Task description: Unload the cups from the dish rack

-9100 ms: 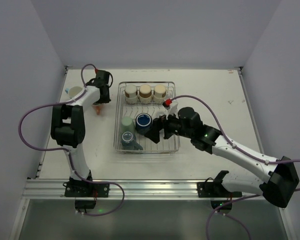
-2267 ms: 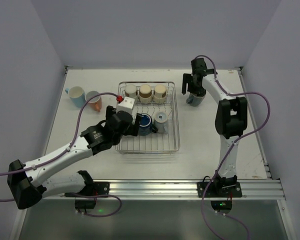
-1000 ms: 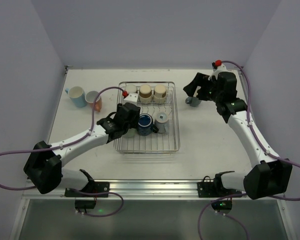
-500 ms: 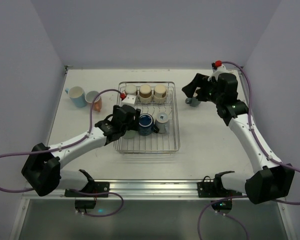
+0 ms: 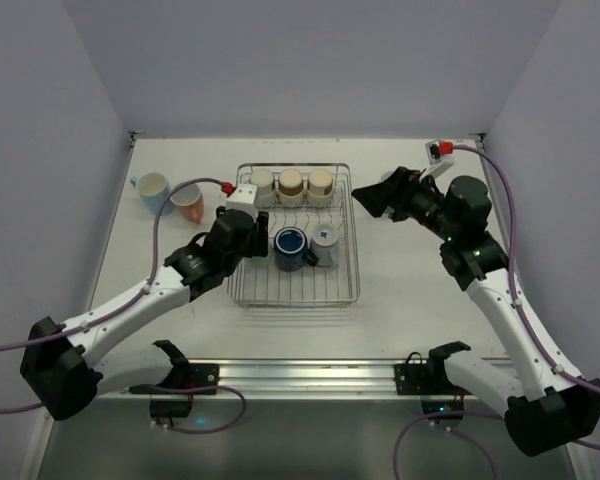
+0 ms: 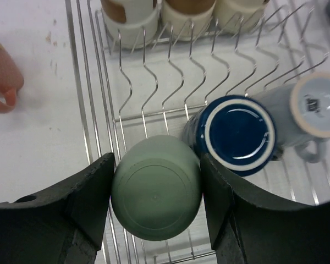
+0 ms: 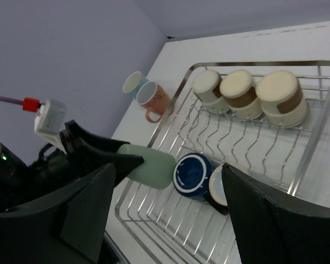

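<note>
The wire dish rack [image 5: 345, 290] sits mid-table. My left gripper [image 5: 254, 238] is shut on a sage green cup [image 6: 157, 192], held on its side by its walls over the rack's left part; it also shows in the right wrist view [image 7: 151, 164]. A navy cup [image 5: 288, 248] and a grey cup [image 5: 323, 244] lie beside it in the rack. Three cream/tan cups [image 5: 292, 182] stand along the rack's far edge. My right gripper [image 5: 372, 197] is open and empty, above the table just right of the rack.
A light blue cup [image 5: 152, 190] and a salmon pink cup [image 5: 188, 203] stand on the table left of the rack. Purple cables trail from both arms. White walls close the table at the back and sides.
My left gripper has moved right and up and now holds the green cup. My right arm has swung from over the rack out to its right.
</note>
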You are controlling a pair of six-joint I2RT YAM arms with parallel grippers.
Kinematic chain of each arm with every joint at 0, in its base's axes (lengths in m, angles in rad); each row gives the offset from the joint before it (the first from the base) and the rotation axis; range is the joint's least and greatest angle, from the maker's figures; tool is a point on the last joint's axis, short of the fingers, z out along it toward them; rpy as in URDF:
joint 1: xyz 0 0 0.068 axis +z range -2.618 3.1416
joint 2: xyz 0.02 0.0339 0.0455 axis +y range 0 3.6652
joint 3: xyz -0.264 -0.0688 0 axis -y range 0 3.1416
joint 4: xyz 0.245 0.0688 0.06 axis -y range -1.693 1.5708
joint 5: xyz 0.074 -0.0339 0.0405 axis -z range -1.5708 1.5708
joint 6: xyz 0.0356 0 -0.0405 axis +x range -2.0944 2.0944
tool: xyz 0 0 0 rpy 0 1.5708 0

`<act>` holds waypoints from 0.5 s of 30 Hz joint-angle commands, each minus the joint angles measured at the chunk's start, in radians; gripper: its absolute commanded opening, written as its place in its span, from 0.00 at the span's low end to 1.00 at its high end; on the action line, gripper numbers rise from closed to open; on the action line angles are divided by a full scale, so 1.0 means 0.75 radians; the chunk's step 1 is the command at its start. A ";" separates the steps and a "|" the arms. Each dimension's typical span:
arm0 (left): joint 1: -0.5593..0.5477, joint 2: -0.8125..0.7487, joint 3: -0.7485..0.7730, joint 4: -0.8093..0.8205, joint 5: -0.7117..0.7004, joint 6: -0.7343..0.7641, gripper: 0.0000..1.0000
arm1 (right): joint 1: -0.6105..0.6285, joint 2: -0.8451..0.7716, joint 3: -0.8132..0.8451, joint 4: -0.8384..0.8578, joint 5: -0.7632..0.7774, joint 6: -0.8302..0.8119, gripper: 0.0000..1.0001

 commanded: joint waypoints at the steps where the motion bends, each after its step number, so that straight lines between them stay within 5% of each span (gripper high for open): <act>1: 0.009 -0.180 0.094 0.050 0.032 -0.002 0.12 | 0.067 -0.063 -0.148 0.290 -0.147 0.157 0.80; 7: 0.011 -0.428 0.051 0.205 0.254 -0.088 0.08 | 0.253 -0.041 -0.424 0.700 -0.272 0.338 0.80; 15: 0.009 -0.541 -0.090 0.590 0.586 -0.339 0.05 | 0.391 0.111 -0.447 1.086 -0.462 0.506 0.80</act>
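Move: My left hand already holds the green cup by its base, lifted a few centimetres, mouth pointing away and down. The right gripper it will meet is about 24 cm to its right, 17 up and 1 ahead; the navy mug is 9 right, 2 ahead, the white mug 17 right, 3 ahead, both 10 below. From my right hand, the green cup is some 21 cm left, 2 ahead and 18 below. I lift the green cup steeply out above the rack, my left hand rising about 17 cm and easing back, while that wrist rolls its right side up, tips the fingers up and turns clockwise. My open right hand swings in from the far right, left and back with some sinking, turning about 30 degrees counter-clockwise towards the cup, and stays open. ##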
